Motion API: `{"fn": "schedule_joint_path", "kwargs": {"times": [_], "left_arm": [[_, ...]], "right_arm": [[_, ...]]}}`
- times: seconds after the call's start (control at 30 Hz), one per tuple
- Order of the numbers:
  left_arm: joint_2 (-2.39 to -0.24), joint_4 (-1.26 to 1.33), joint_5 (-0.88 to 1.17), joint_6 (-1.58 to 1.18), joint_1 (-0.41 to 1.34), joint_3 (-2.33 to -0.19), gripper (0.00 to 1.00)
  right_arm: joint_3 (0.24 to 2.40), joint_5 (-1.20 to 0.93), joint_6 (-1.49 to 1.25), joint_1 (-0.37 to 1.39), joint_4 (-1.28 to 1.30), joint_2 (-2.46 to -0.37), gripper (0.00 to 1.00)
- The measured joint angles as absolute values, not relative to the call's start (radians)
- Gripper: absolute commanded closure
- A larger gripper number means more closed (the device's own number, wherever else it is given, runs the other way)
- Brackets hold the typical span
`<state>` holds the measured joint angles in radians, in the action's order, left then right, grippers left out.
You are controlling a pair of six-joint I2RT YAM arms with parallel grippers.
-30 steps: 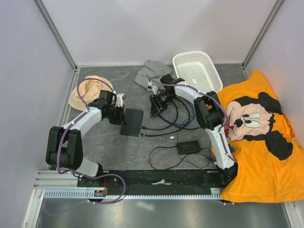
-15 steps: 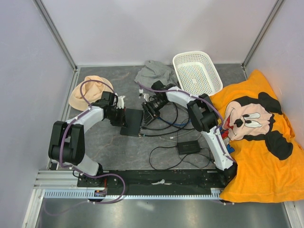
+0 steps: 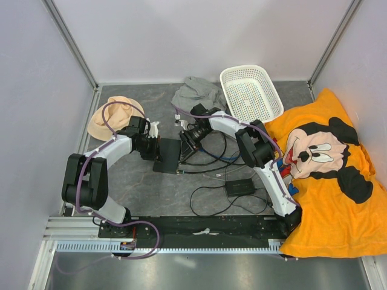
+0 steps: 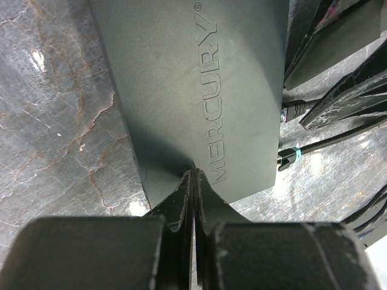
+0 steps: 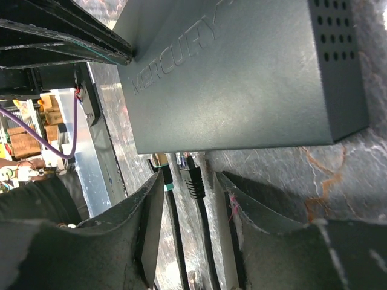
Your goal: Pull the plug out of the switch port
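Note:
The black Mercury switch (image 3: 169, 156) lies flat on the table. My left gripper (image 4: 195, 173) is shut, its tips pressing on the switch's top (image 4: 199, 84) near the left edge. Two plugs sit in the ports on its right side: a black plug (image 5: 194, 179) and one with a teal band (image 5: 163, 174). The ports themselves are hidden by the plugs. My right gripper (image 5: 188, 208) is open at that side, with the black plug and both cables between its fingers (image 5: 150, 229); a gap shows on each side of the plug. In the top view it (image 3: 187, 142) is right against the switch.
Black cables (image 3: 217, 156) loop to the right of the switch, and a power brick (image 3: 240, 187) lies nearer the arm bases. A peach hat (image 3: 113, 115), a grey cloth (image 3: 196, 92) and a white basket (image 3: 251, 89) lie at the back. An orange Mickey cloth (image 3: 326, 181) covers the right.
My right gripper has moved left to the switch's plug side and its jaws have narrowed a little. The left gripper stays shut on top of the switch.

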<state>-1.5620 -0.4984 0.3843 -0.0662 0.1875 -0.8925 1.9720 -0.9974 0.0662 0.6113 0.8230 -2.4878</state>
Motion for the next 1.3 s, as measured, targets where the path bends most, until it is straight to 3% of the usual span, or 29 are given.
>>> {"fn": "schedule_joint_path", "kwargs": {"times": [0.53,1.07,1.3], "left_arm": [[-1.562,-0.498,0.384,-0.066,0.187,-0.893,0.98],[-1.562,-0.498,0.384,-0.066,0.187,-0.893,0.98],[-1.562,-0.498,0.384,-0.066,0.187,-0.893,0.98]], "right_arm": [[1.984,-0.980,0.066,0.639,0.824,-2.500,0.64],[1.993,-0.919,0.067,0.651,0.832,-2.500,0.99],[1.993,-0.889,0.068,0.657,0.838,-2.492,1.00]]}}
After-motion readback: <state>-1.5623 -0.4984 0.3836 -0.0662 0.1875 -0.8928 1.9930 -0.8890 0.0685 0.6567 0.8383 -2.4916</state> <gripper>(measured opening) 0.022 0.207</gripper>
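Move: The plug to be pulled sits in the switch's right side, about 1 cm back, 1 cm to the left and 1 cm below the right hand, whose open fingers are astride it. The teal-tagged plug is some 3 cm nearer the base than that plug, and the switch's middle about 6 cm left and 2 cm ahead of the hand. From the left hand, resting on the switch near its near-left part, the plug lies some 8 cm right, level fore and aft, 2 cm lower. The right hand eases down about 1 cm, and a little back and left towards the plug, tipping its fingers some 5 degrees steeper while they close from roughly half open to about a fifth and pinch the plug right beside the switch. The left hand stays still all the while, its shut fingertips resting on the switch's top as they already were. ##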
